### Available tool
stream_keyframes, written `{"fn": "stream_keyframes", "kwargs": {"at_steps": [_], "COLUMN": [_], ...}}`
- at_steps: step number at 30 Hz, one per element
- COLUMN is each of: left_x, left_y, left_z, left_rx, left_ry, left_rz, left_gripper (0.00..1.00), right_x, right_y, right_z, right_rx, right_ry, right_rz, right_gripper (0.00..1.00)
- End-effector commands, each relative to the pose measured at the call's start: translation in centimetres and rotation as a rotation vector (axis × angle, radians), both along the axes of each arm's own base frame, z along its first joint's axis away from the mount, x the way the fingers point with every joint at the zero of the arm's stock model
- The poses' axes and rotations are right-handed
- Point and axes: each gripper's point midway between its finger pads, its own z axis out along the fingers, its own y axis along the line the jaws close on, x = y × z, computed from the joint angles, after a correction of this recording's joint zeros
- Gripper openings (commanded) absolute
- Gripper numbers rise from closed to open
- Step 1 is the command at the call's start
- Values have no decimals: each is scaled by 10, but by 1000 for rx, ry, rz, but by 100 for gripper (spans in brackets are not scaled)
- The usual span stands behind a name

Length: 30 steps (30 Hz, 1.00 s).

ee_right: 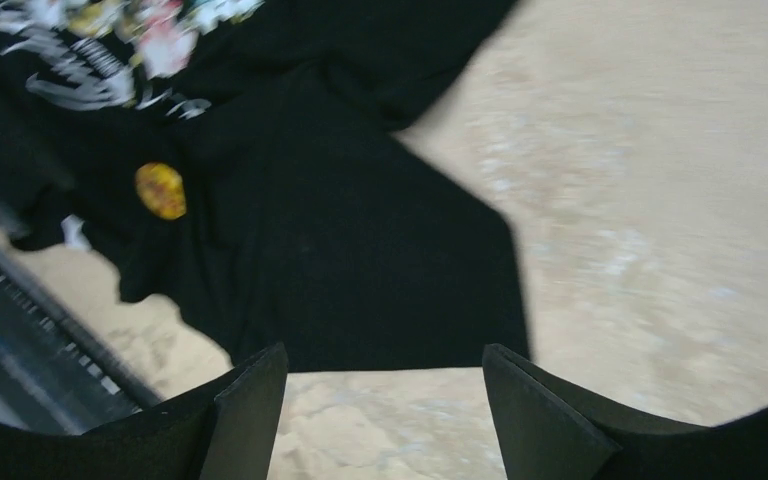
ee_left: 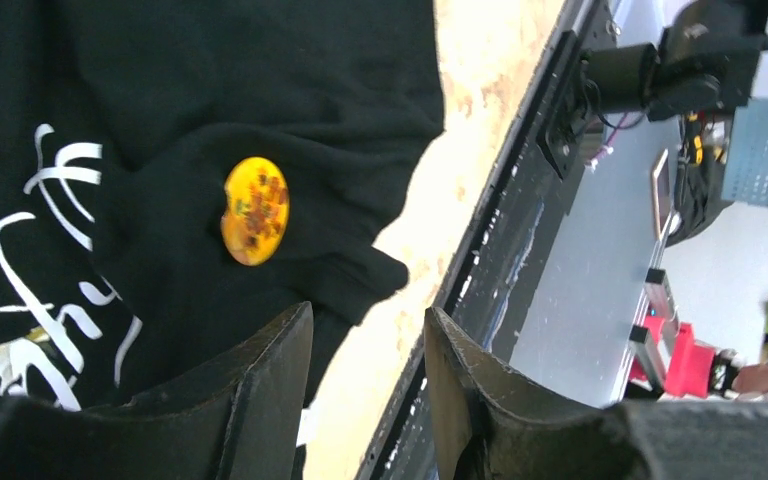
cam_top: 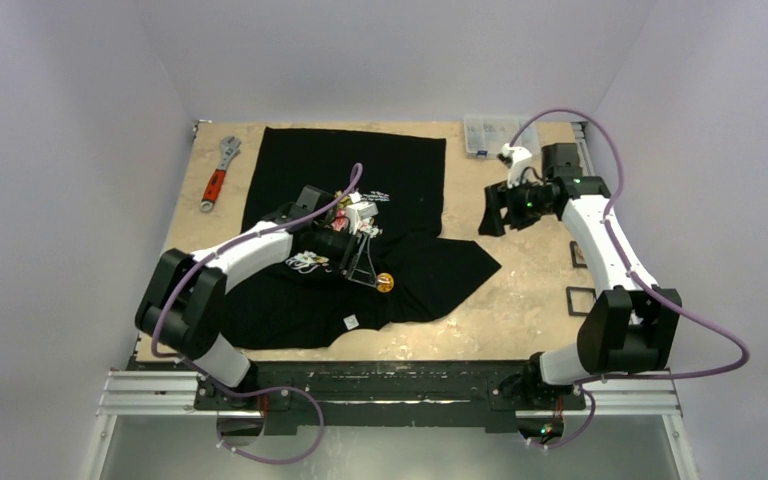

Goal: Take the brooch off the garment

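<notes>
The garment [cam_top: 360,170], a black T-shirt with floral print and white lettering, lies crumpled on the table. The brooch [cam_top: 385,283], a yellow-orange oval, is pinned on a raised fold near the shirt's front edge. It also shows in the left wrist view as the brooch [ee_left: 255,210] and in the right wrist view as the brooch [ee_right: 161,190]. My left gripper [cam_top: 365,268] hovers just beside it, jaws open with nothing between them [ee_left: 368,335]. My right gripper [cam_top: 495,212] stands open over bare table right of the shirt, its jaws [ee_right: 385,365] empty.
A red-handled wrench [cam_top: 218,172] lies at the back left. A clear plastic box [cam_top: 490,133] sits at the back right. Two black frames [cam_top: 580,300] lie near the right arm. A metal rail [cam_top: 360,385] runs along the table's near edge.
</notes>
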Motion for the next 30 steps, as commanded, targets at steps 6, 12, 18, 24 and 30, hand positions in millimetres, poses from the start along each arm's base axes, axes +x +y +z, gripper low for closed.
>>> {"fn": "stream_keyframes", "kwargs": {"at_steps": [6, 12, 18, 24, 30], "left_x": [34, 44, 41, 30, 26], "left_y": [-15, -13, -8, -28, -39], "left_z": [-30, -45, -52, -43, -24], "left_rx": [38, 108, 144, 69, 11], "left_ry": [93, 107, 115, 130, 144], "left_rz": [90, 135, 141, 89, 93], "left_gripper": [44, 45, 45, 34, 18], "right_x": [-35, -38, -40, -40, -36], "right_y": [38, 35, 35, 37, 37], "right_z": [-11, -13, -13, -12, -10], "right_rx": [123, 105, 103, 115, 105], "right_ry": [102, 98, 93, 70, 37], "right_rz": [135, 135, 143, 157, 158], "right_gripper": [72, 72, 72, 73, 72]}}
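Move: The yellow brooch lies about 2 cm ahead of the left hand, 3 cm to its right and 6 cm below. From the brooch, the white neck tag is some 8 cm nearer the base and 7 cm left, and the flower print's middle about 9 cm farther out and 10 cm left. From the right hand, the brooch is roughly 22 cm left, 9 cm back and 12 cm down. Left hand drops about 5 cm, forward then right, closing on the brooch; right hand eases back and left. ##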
